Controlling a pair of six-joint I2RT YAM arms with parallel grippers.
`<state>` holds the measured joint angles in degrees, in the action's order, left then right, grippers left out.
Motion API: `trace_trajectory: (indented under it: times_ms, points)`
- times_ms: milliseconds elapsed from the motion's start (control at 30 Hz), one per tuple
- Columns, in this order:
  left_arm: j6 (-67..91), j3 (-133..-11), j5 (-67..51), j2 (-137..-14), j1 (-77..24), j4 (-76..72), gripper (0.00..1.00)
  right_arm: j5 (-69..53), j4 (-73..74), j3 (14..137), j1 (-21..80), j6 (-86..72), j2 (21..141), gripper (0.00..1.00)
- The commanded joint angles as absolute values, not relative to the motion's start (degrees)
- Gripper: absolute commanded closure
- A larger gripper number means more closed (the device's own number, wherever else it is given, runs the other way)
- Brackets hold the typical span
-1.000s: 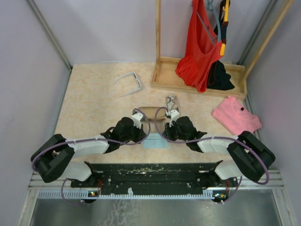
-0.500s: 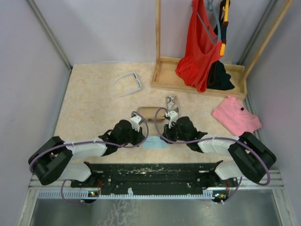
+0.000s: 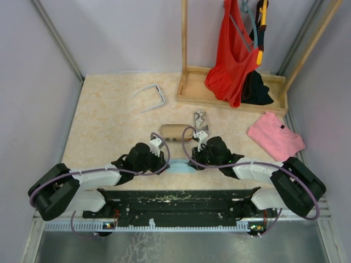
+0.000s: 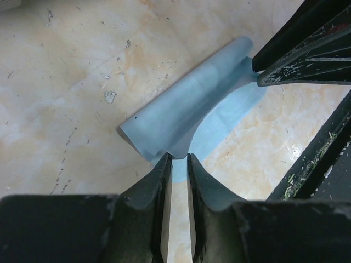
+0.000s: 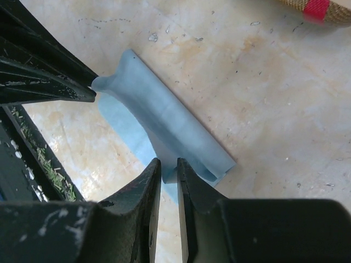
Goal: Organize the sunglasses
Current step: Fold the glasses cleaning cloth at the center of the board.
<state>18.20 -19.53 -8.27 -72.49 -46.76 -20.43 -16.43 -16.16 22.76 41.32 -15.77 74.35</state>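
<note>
The white-framed sunglasses lie open at the back left of the table. The dark wire-framed pair lies mid-table, just beyond my right gripper. Neither gripper touches them. My left gripper and right gripper face each other near the front edge. Each is slightly open at one end of a light blue cloth. In the left wrist view the left gripper is opening at the edge of the rolled-over cloth. In the right wrist view the right gripper is slightly open, with the cloth's edge between its fingers.
A brown-striped case lies just beyond the grippers; its end shows in the right wrist view. A wooden rack holding red and black garments stands at the back right. A pink folded garment lies to the right.
Both grippers have drawn back toward the near edge with the cloth's edge between their fingers, folding it over. More of the brown case now shows beyond them.
</note>
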Motion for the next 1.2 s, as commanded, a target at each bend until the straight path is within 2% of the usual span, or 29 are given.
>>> trace_trajectory:
  times_ms: [0, 233, 333, 500, 667, 933, 1167]
  points:
    - [19.3, -18.36, -9.72, -70.62, -46.85, -20.98, 0.76, -18.37, -15.71, 22.43, 40.52, -16.27, 71.72, 0.81]
    - [20.26, -16.87, -9.72, -66.92, -46.84, -19.43, 0.68, -15.91, -10.16, 22.84, 40.5, -15.47, 67.38, 0.77]
    - [21.06, -16.36, -8.61, -64.73, -46.89, -18.57, 0.61, -9.7, -7.8, 22.76, 40.52, -17.33, 64.45, 0.74]
    - [25.81, -18.56, 1.74, -64.22, -46.74, -15.34, 0.51, 2.58, -4.9, 22.85, 40.49, -23.71, 60.87, 0.67]
    - [29.28, -22.73, 5.98, -68.0, -46.49, -13.38, 0.41, 5.48, -3.11, 25.25, 40.43, -27.81, 64.29, 0.6]
    - [30.15, -26.19, 5.86, -74.18, -46.48, -13.78, 0.37, 2.2, -8.22, 26.13, 40.43, -33.43, 71.06, 0.6]
    - [30.45, -26.98, 3.96, -77.5, -46.49, -12.17, 0.38, 1.25, -6.35, 27.8, 40.43, -35.79, 73.83, 0.59]
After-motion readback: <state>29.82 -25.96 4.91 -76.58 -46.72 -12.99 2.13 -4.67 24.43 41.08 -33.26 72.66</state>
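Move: Both nearly shut hands are at the loose near corners of the cloth's folded-over flap. The cloth's middle is about 5 cm right and 1 cm ahead of the left hand, and about 5 cm left and 1 cm ahead of the right, some 2 cm below both. The plaid case is roughly 15 cm ahead of the left hand and 3 cm to its right; the grey case is about 19 cm ahead of the right hand and 4 cm to its right. Both hands draw the flap's corners back about another centimetre and come free of them as the fingers spread, the left well open and the right about half as far, each rising a couple of centimetres. They then part around the cloth's ends, the left going some 4 cm forward and a little left, turning counter-clockwise, and the right about 5 cm right and 3 cm forward, turning some 25 degrees clockwise, before both sink again, the right by nearly 4 cm, to finish open beside the ends of the fold. ##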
